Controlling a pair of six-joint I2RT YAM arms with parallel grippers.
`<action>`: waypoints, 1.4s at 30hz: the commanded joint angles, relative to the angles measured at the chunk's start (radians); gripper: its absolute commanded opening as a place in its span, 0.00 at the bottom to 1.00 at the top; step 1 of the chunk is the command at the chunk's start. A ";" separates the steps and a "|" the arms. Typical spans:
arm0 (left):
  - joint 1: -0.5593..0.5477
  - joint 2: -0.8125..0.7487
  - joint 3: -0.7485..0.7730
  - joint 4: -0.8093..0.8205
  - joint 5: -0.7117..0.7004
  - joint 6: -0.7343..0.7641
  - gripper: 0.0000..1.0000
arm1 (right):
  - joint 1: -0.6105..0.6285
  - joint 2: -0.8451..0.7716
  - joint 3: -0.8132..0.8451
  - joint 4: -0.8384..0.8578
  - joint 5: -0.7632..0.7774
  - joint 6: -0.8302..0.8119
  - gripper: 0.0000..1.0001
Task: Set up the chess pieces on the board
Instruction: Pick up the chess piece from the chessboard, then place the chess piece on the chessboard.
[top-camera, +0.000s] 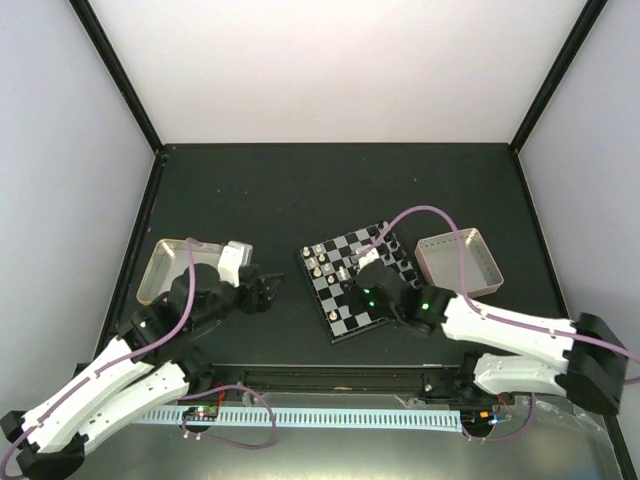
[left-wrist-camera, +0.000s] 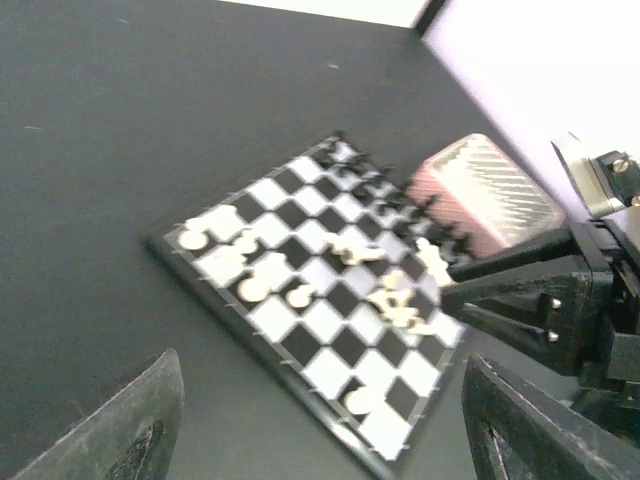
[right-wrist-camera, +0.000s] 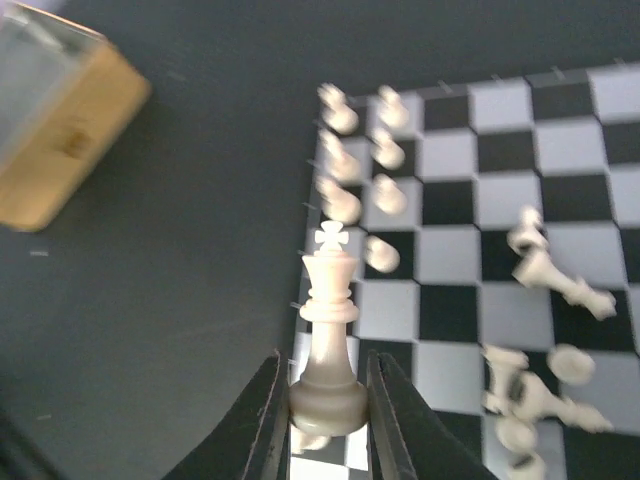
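The board (top-camera: 345, 318) lies at the table's centre, turned at an angle. My right gripper (right-wrist-camera: 328, 400) is shut on the base of a cream-white king (right-wrist-camera: 331, 310), held upright over the board's (right-wrist-camera: 500, 200) left edge. Several white pieces (right-wrist-camera: 345, 160) stand in two columns by that edge. Others lie toppled (right-wrist-camera: 555, 280) further right. Black pieces (left-wrist-camera: 400, 190) line the right side of the board (left-wrist-camera: 320, 345). My left gripper (top-camera: 268, 290) hovers left of the board, open and holding nothing; the left wrist view shows its wide-apart fingers (left-wrist-camera: 130, 430).
A pinkish tray (top-camera: 460, 260) sits right of the board, also seen as the pink tray (left-wrist-camera: 490, 190) behind the right arm. A metal tray (top-camera: 175, 265) stands at the left, behind my left arm. Pale walls edge the table.
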 joint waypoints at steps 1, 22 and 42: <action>0.006 0.074 0.007 0.226 0.269 -0.119 0.78 | 0.002 -0.170 -0.069 0.224 -0.155 -0.229 0.06; 0.007 0.362 0.082 0.450 0.688 -0.248 0.38 | 0.003 -0.353 -0.127 0.315 -0.528 -0.459 0.06; 0.008 0.356 0.075 0.363 0.571 -0.179 0.02 | -0.002 -0.345 -0.151 0.208 -0.256 -0.309 0.68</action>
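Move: The white king is already in my right hand, some 17 cm to the right of my open left hand, about 2 cm farther out and 8 cm lower. From my right hand, the left gripper it is taken to sits about 17 cm left, 2 cm back and 10 cm up. Below my right hand by about 10 cm, the standing white pieces are 6 cm left and 4 cm ahead, the loose white pieces 4 cm right and 2 cm back. I lift the king clear of the board with my right hand, about 11 cm up and 8 cm back, swinging those fingers up and counter-clockwise. Meanwhile my left hand travels some 12 cm right and a little back, turning clockwise, to meet it over the board. My left fingers close on the king's upper part, then my right fingers open off its base and start to ease away. ##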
